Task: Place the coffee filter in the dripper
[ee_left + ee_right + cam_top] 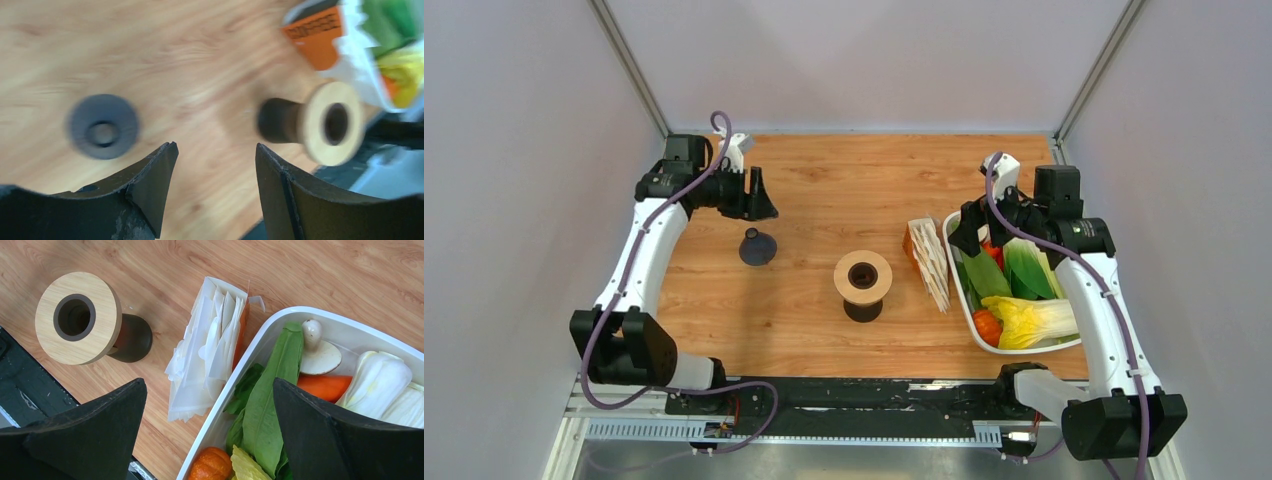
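Observation:
The dripper (757,247), a small dark navy cone, stands on the wooden table left of centre, its narrow end apparently up. It is blurred in the left wrist view (103,126). My left gripper (760,196) hovers just behind it, open (215,146), with only bare table between its fingers. A single coffee filter on its own is out of view; only the pack of white filters (929,262) shows, lying beside the tray (210,345). My right gripper (964,228) hangs open over the pack's end and the tray's rim (209,382), holding nothing.
A dark vessel with a tan round ring on top (863,280) stands mid-table (77,317). A white tray (954,290) at the right holds greens, carrot, a mushroom and a small pumpkin. Grey walls close in the left, right and far sides.

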`<state>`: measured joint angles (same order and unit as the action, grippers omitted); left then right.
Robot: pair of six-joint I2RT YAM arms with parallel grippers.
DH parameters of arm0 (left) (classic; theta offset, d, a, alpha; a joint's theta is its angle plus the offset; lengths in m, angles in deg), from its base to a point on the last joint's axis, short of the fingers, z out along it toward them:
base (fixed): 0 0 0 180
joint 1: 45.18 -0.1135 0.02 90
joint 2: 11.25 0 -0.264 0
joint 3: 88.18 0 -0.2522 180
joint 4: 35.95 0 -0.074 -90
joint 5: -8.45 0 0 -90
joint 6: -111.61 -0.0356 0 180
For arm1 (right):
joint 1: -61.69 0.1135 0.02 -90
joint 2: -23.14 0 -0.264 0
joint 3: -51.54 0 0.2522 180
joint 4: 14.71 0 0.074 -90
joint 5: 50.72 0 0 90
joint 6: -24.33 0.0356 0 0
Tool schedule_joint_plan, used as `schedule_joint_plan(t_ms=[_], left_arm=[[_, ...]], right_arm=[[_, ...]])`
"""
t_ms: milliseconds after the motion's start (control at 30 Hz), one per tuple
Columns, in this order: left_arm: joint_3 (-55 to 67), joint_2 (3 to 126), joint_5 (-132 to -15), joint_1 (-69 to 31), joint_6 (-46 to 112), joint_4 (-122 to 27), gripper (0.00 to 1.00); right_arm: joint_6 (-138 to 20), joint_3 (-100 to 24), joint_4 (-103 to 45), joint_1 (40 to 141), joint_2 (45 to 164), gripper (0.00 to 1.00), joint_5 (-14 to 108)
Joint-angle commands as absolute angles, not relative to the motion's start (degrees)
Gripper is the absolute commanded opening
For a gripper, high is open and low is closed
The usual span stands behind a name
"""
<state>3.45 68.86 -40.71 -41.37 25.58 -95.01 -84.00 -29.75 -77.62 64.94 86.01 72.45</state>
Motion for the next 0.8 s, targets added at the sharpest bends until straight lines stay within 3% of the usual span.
schedule_joint_plan(t_ms=[0,267,767], left_arm=[[-1.98,69.87,-58.03,-43.26,2.34,-106.87,0.69],[-5.48,78.84,-65.27,-43.12,-8.65,-110.81,0.7],[-7.18,91.55,-69.27,-38.28,-7.12,-105.85,0.72]], right_arm=[[-83.77,-31.98,-74.85,65.2,86.43,1.0,74.15],[-83.47,-33.28,-75.22,65.2,87.23,1.0,75.3],[-83.51,-33.38,-75.86,65.21,86.29,1.0,75.24]])
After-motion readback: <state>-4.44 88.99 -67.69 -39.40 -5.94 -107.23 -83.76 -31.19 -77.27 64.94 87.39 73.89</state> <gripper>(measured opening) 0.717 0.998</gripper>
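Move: The grey-blue dripper cone stands upside down on the table, about 7 cm to my left hand's left, some 5 cm ahead and 16 cm below. The carafe with the wooden ring on top lies about 18 cm to this hand's right and 10 cm back, its middle some 14 cm lower; the filter packet is roughly 34 cm right, 2 cm ahead. From my right hand the cone is about 46 cm left, 9 cm ahead and 17 cm down. I swing my empty left hand about 9 cm to the left, away from the carafe, then sink it some 12 cm towards the dripper cone, easing a little forward and finally a touch back to the right. On the way I roll the wrist nearly 40 degrees, so the fingers swing from slanting rightward to pointing steeply down. They stay open, ending close to the cone's narrow upper end. ##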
